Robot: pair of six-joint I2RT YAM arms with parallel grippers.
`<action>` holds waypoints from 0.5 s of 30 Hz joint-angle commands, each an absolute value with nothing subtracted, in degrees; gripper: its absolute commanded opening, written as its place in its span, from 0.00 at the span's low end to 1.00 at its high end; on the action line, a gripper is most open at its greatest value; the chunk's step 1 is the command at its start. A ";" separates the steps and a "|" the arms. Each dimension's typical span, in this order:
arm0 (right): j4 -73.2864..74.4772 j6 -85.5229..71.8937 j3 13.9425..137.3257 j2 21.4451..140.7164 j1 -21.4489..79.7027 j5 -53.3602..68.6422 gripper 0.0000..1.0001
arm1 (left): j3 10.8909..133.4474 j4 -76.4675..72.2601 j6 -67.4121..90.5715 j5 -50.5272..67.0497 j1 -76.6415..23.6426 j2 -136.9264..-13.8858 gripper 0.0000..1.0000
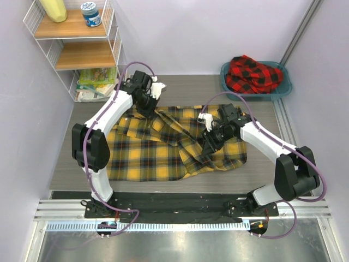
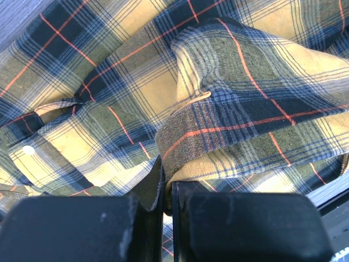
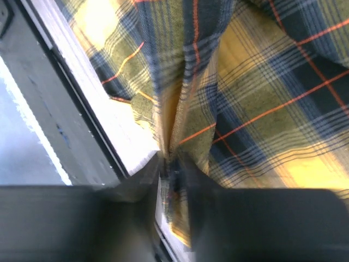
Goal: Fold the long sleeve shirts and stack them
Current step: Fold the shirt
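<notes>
The yellow-and-black long sleeve shirt (image 1: 158, 155) lies rumpled across the middle of the table, partly folded over itself. Near the shirt's far edge, left of centre, my left gripper (image 1: 148, 112) is shut on a fold of it; the left wrist view shows cloth pinched between the jaws (image 2: 166, 183). My right gripper (image 1: 210, 146) sits on the shirt's right half. In the right wrist view, its jaws (image 3: 170, 158) are closing on a raised ridge of the yellow shirt (image 3: 262, 98). The red-and-black long sleeve shirt (image 1: 253, 73) lies bunched in the teal basin (image 1: 286, 90) at the far right.
A white wire shelf (image 1: 76, 54) with wooden boards, a jar and packets stands at the far left corner. Walls close in on the left, back and right. The black base rail (image 1: 174, 204) runs along the near edge.
</notes>
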State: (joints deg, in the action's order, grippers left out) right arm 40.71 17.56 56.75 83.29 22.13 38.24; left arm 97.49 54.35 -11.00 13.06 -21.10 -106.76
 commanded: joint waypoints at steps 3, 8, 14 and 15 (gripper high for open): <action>40.08 16.09 57.83 82.01 22.59 30.70 0.01 | 102.91 59.12 -11.33 16.59 -19.60 -101.09 0.00; 39.20 14.85 57.66 77.88 21.97 27.25 0.01 | 108.80 78.35 -29.29 43.90 -20.12 -92.83 0.03; 38.23 14.50 58.45 71.65 20.48 27.59 0.01 | 85.12 86.54 -41.42 42.75 -47.23 -73.77 0.43; 38.67 15.11 58.10 70.67 20.22 28.29 0.01 | 78.12 84.40 -38.87 39.15 -57.81 -71.65 0.54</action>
State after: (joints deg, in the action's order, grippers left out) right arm 40.21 14.81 56.77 76.29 21.26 28.23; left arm 94.41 69.04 -35.35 38.81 -35.16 -79.88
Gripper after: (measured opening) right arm 0.023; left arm 0.388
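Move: Right hand: a raised fold of the shirt's sleeve already runs between its half-closed fingers, practically at the hand point. The sleeve's far end, held by the left hand, is about 16 cm ahead and 23 cm to its left, some 4 cm higher; the shirt's near-right corner lies about 3 cm back and 15 cm to the right, 3 cm lower. From the left hand, the right hand's sleeve fold is about 16 cm back, 23 cm right and 4 cm lower. The right fingers close fully and pinch the sleeve fold, then ease it forward and to the right, first sinking slightly, then rising about 2 cm. The left hand, still gripping the sleeve's far end at first, sweeps up and fast back towards the robot, roughly 19 cm back and 14 cm up with some drift right, turning clockwise nearly 50 degrees while its fingers open from their grip. ##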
